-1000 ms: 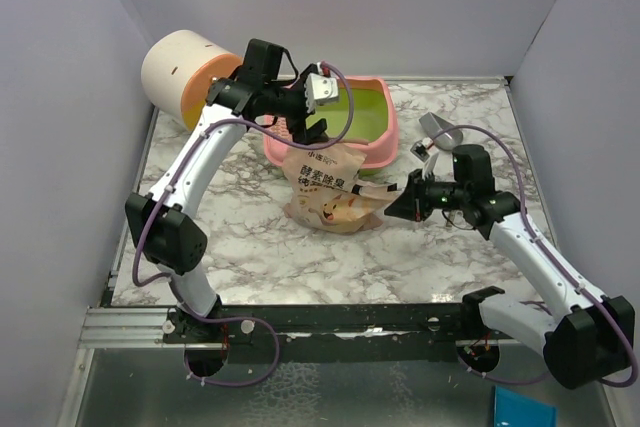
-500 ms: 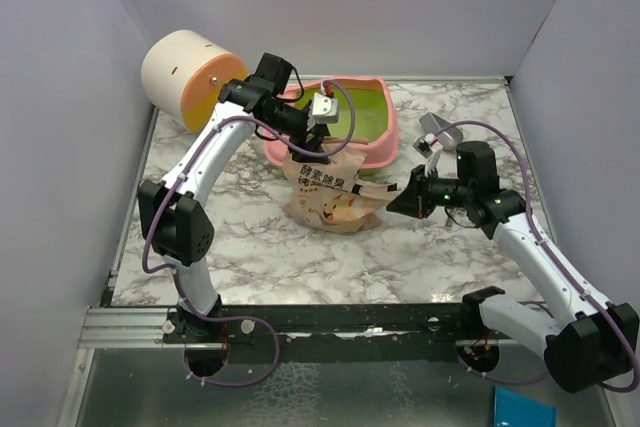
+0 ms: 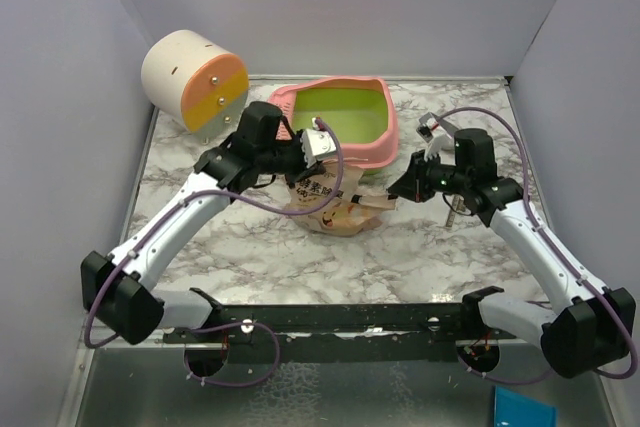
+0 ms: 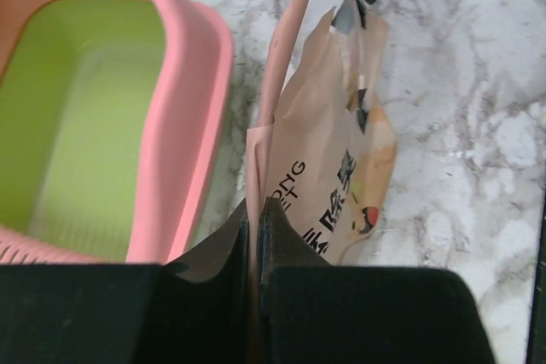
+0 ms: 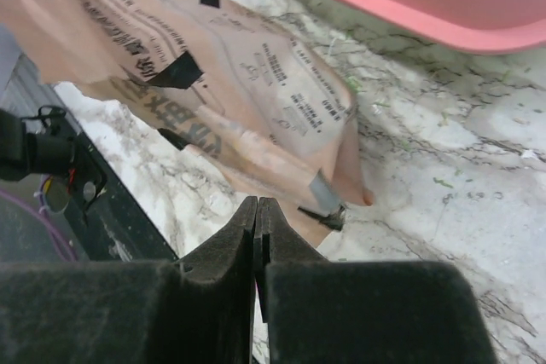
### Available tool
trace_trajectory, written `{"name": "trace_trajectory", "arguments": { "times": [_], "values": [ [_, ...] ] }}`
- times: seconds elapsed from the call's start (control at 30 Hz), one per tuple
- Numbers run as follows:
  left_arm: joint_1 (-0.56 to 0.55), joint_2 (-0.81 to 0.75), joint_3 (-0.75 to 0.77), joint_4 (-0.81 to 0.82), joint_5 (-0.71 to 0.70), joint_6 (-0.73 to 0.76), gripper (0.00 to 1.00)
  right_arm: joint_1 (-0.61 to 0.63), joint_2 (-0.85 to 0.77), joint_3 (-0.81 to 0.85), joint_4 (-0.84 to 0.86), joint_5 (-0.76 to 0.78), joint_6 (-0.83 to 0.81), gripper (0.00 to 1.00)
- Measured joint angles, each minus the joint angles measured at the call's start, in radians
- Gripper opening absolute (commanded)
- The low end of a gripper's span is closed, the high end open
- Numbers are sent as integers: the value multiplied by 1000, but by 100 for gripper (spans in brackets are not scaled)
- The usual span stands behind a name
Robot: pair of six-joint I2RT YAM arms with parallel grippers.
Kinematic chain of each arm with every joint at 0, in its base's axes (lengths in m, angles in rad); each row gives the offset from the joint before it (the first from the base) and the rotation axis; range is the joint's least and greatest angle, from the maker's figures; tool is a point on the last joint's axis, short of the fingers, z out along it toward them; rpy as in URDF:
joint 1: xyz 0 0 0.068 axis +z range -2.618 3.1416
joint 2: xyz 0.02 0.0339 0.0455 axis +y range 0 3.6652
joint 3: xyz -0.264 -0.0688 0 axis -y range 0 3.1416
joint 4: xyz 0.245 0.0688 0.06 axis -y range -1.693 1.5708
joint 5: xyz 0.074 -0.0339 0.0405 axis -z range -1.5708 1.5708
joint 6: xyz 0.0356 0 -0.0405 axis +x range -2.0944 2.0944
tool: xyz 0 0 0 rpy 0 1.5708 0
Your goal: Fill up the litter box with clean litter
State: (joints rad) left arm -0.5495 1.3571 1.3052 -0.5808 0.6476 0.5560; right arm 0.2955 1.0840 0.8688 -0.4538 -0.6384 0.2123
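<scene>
The pink litter box (image 3: 385, 147) with its lime-green basin stands at the back centre; its rim (image 4: 192, 117) is beside my left gripper and fills the right wrist view's top (image 5: 426, 6). No clean litter is in view. In front of the box lies a beige printed pouch (image 3: 328, 209). My left gripper (image 3: 300, 167) is shut on the pouch's pink top edge (image 4: 281, 57), which runs in between the jaws (image 4: 254, 210). The right gripper (image 3: 397, 190) is shut at the pouch's right corner, its tips (image 5: 257, 204) on the lower edge of the pouch (image 5: 256, 91).
A cream-and-orange cylinder (image 3: 195, 77) lies at the back left corner. A grey scoop (image 3: 435, 130) rests on the marble right of the box, behind my right arm. Grey walls close in the table on three sides.
My left arm swung down from over the litter box to the pouch's top edge and its jaws went from open to shut on it. The right gripper kept to the pouch's corner.
</scene>
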Motion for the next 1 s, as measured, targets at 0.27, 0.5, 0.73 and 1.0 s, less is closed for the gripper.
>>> {"name": "trace_trajectory", "arguments": {
  "times": [0.27,0.5,0.73,1.0],
  "values": [
    [-63,-214,-375,498,-279,-149,0,0,42,18,49,158,71,37],
    [-117,-313,-594,832,-416,-148,0,0,96,35,96,378,152,49],
    [-134,-328,-650,968,-444,-133,0,0,264,162,104,579,199,54],
    [-140,-328,-692,1051,-457,-132,0,-166,393,200,123,615,306,53]
  ]
}}
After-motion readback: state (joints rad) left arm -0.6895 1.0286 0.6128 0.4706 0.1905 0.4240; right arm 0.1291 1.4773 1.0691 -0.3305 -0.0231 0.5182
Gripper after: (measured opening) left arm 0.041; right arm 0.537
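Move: Some 21 cm ahead of the right hand, 18 cm to its right and about 14 cm below, lies the grey scoop. The metal ruler is roughly level with this hand, 19 cm to its right; the bag's middle is 14 cm to its left and 2 cm nearer the base; the litter box is 20 cm ahead and 16 cm left. From the left hand, already pinching the rim, the bag's middle is about 6 cm back, 4 cm right and 13 cm below, the litter box 15 cm ahead and 4 cm right. Leaving the bag's cut corner, the right hand reaches about 15 cm forward and 11 cm right, sinking 5 cm late on, towards the scoop; it swings clockwise nearly 50 degrees to point forward and opens its fingers about halfway. The left hand keeps its pinch on the bag's rim, shifting only slightly while its wrist tilts up and turns counter-clockwise until its fingers point nearly level, forward and right. ##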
